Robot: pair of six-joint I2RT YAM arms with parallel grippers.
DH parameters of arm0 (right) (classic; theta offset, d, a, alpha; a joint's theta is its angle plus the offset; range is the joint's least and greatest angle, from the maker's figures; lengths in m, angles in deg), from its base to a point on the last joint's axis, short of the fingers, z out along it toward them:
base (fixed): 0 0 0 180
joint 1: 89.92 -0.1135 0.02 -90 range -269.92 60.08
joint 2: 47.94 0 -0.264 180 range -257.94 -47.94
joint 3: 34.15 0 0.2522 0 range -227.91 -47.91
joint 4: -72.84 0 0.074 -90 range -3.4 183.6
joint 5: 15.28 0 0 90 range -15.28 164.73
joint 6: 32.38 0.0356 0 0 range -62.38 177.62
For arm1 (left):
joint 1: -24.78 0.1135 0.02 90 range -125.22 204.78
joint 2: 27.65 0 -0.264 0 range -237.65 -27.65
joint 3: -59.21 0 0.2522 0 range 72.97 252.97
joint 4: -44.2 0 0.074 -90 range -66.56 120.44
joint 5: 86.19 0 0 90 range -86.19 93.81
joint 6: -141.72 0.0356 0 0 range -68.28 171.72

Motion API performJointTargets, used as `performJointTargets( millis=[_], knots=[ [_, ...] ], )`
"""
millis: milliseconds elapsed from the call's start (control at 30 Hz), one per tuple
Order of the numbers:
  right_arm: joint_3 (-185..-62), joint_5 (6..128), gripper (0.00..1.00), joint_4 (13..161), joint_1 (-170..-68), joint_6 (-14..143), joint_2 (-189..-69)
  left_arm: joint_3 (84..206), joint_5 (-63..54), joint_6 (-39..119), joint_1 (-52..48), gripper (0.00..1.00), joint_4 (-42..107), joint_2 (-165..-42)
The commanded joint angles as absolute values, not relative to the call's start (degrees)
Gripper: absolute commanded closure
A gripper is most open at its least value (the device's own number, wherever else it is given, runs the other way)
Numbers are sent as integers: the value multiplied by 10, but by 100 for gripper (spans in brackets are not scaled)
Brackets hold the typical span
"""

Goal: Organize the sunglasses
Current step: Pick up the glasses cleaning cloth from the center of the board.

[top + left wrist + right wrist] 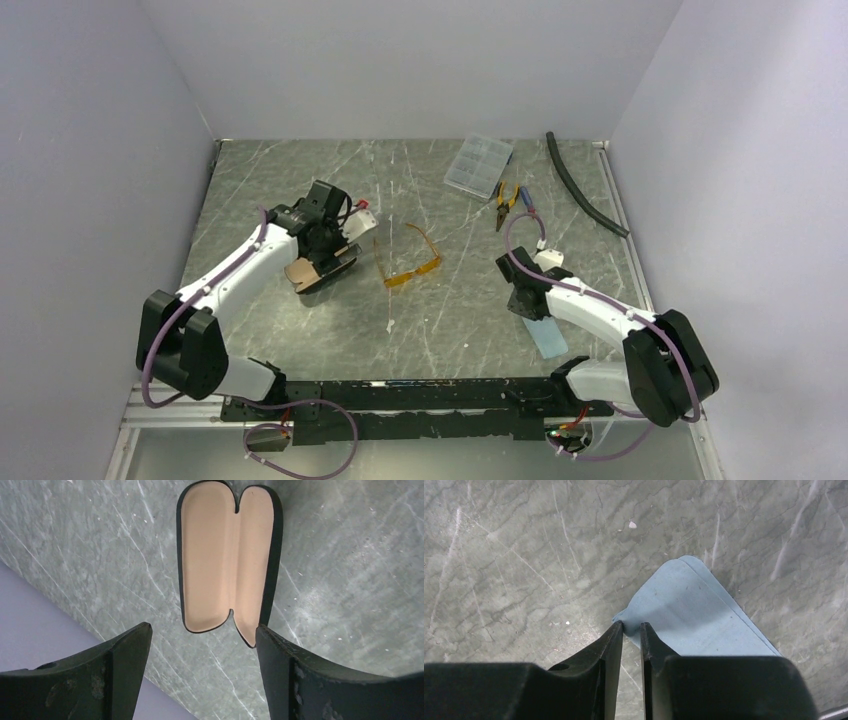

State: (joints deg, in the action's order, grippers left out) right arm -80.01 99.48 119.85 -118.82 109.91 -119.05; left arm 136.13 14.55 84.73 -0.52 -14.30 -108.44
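Observation:
The orange translucent sunglasses (410,262) lie unfolded on the grey marble table in the middle, apart from both grippers. The tan-and-black glasses case (318,272) lies open to their left; the left wrist view shows its tan lining (215,565). My left gripper (335,260) is open and empty just above the case's near end (202,635). My right gripper (527,305) is at the table's right front. Its jaws are nearly closed, closing on a corner of a light blue cloth (694,610) that lies on the table (548,337). The sunglasses do not show in either wrist view.
A clear plastic organizer box (478,165), orange-handled pliers (507,200) and a black hose (585,188) lie at the back right. Grey walls enclose the table on the left, back and right.

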Motion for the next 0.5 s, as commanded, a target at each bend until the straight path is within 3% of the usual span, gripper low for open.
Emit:
performJointTargets(
  millis=[0,200,467],
  knots=[
    [-785,956,79,1183,-1186,1095,-1193,1386,119,831,-4,19,-170,-1049],
    [-761,879,99,1128,-1186,1057,-1161,1390,108,827,-4,18,-191,-1028],
    [-731,740,100,1048,-1195,1007,-1148,1380,96,824,-4,18,-197,-1007]
  ],
)
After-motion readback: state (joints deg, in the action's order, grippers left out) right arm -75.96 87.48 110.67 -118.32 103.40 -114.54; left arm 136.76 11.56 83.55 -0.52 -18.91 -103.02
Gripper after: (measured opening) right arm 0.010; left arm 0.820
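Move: The glasses cleaning cloth lies under the right gripper: its far left corner is already bunched between the fingertips, its middle about 5 cm back and 5 cm right, 1 cm lower. From that hand the sunglasses are some 25 cm left and 11 cm ahead, the pliers roughly 25 cm ahead and 3 cm left. The left hand hovers about 11 cm above the open case, which is roughly straight below; from it the cloth is some 48 cm right, 13 cm back and 12 cm down. Shut the right fingers fully on the cloth's bunched corner and, staying low at the same height, pull the pinched cloth about 3 cm left, speeding up late, while the wrist rolls its left side up and turns counter-clockwise, some 10 degrees each. Meanwhile ease the open left gripper back and up away from the case, about 2 cm each way. ##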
